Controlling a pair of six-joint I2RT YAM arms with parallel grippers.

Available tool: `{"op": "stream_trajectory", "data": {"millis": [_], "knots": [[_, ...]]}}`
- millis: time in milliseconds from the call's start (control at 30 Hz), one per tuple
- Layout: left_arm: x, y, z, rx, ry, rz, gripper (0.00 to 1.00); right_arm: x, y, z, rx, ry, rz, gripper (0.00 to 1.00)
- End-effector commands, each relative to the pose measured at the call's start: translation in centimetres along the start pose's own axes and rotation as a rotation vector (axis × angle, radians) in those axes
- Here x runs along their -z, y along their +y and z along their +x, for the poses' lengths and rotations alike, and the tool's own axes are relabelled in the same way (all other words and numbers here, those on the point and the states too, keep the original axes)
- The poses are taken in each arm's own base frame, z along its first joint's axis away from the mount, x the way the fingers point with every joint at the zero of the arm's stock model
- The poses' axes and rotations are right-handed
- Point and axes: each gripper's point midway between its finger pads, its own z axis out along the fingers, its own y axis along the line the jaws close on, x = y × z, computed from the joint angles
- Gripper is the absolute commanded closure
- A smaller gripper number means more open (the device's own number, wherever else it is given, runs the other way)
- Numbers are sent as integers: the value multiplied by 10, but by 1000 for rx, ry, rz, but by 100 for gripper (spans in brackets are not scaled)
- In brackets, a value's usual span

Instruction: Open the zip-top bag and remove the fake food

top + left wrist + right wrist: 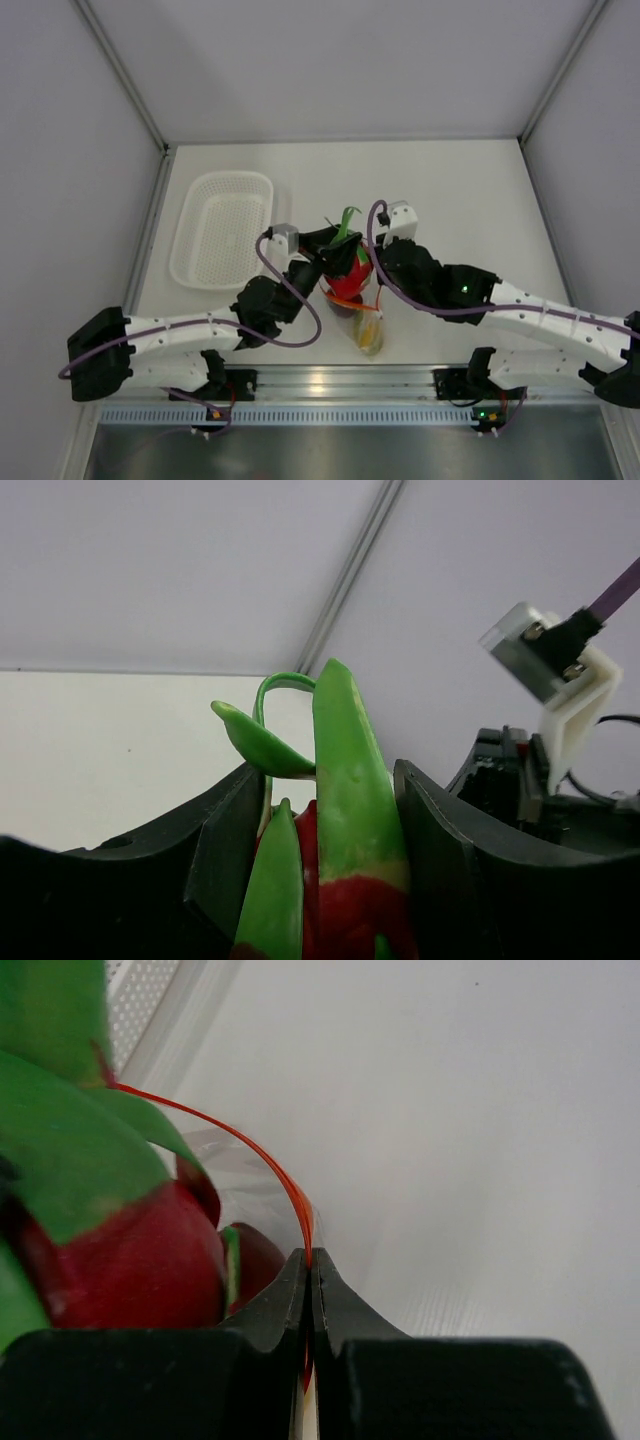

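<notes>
My left gripper point(338, 246) point(330, 870) is shut on the fake food's red fruit with green leaves point(348, 276) point(350, 780), which fills the gap between its fingers and stands in the mouth of the zip-top bag point(366, 322). My right gripper point(377, 264) point(311, 1265) is shut on the bag's orange-red zip strip point(262, 1155), on the right side of the mouth. The red fruit point(120, 1260) is just left of it. A dark maroon piece point(342, 306) and a yellow-orange piece point(369, 338) lie lower in the clear bag.
A white perforated basket point(222, 230) point(140, 1000) lies at the left rear of the table, close to the left arm's wrist. Grey walls close the table in at the back and on both sides. The arms' mounting rail point(330, 385) runs along the near edge.
</notes>
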Motion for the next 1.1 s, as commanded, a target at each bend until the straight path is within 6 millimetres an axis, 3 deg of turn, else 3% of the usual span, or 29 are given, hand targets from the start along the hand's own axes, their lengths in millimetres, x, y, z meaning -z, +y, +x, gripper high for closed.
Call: {"op": "stream_trajectory", "data": {"millis": [0, 100, 133, 167, 333, 367, 467, 533, 567, 633, 667, 733, 767, 800, 867, 900, 933, 1000, 1067], "knots": [[-2, -31, -94, 175, -240, 79, 100, -5, -9, -5, 5, -44, 89, 100], [1, -30, -111, 171, -227, 55, 100, -6, -18, -9, -10, -64, 133, 100], [4, -21, -122, 175, -243, 1, 100, -5, -21, -11, -16, -73, 146, 100], [2, -14, -119, 144, -208, -50, 100, -3, -25, -15, -25, -91, 165, 100], [18, 49, -133, 7, -158, -437, 100, 7, -34, -29, -65, -161, 152, 100], [27, 70, -136, -49, -139, -566, 100, 9, -35, -30, -63, -168, 141, 100], [42, 103, -142, -120, -124, -749, 100, 16, -35, -38, -73, -192, 112, 100], [47, 122, -136, -172, -48, -819, 100, 21, -37, -44, -67, -193, 112, 100], [49, 146, -142, -199, -47, -885, 100, 22, -38, -45, -64, -191, 116, 100], [36, 165, -123, -178, 69, -838, 100, 24, -37, -50, -56, -191, 110, 100], [38, 198, -135, -174, 55, -904, 100, 25, -38, -50, -55, -190, 110, 100], [27, 224, -124, -170, 132, -910, 100, 27, -37, -52, -60, -192, 101, 100], [30, 249, -131, -177, 137, -965, 100, 27, -38, -51, -60, -190, 102, 100], [21, 261, -121, -180, 199, -960, 100, 27, -37, -50, -60, -187, 96, 100], [17, 288, -121, -190, 248, -989, 100, 27, -37, -48, -59, -185, 97, 100], [13, 305, -103, -199, 327, -991, 100, 27, -39, -47, -56, -183, 101, 100], [9, 315, -107, -197, 338, -992, 100, 27, -39, -47, -55, -183, 103, 100], [4, 341, -83, -211, 447, -983, 100, 26, -39, -46, -54, -180, 107, 100], [1, 358, -78, -208, 486, -1000, 100, 25, -38, -46, -57, -179, 101, 100]]}}
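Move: The white basket, where the red fake food is headed, has its middle roughly 18 cm ahead of the left hand, 34 cm to its left and 27 cm below. The bag with the rest of the fake food hangs about 6 cm back, 4 cm right and 17 cm below that hand. From the right hand, which pinches the bag's rim, the basket lies some 16 cm ahead, 43 cm left and 19 cm below. The red fake food, already gripped by its green top, is drawn up from the bag's mouth by the left hand, about 9 cm, then swept left and forward, dropping towards the basket and ending about 35 cm away across the table. Its fingers keep their hold while the wrist swings left and tips from slightly upward to downward. The right hand keeps its pinch on the rim, easing right and a little up. ##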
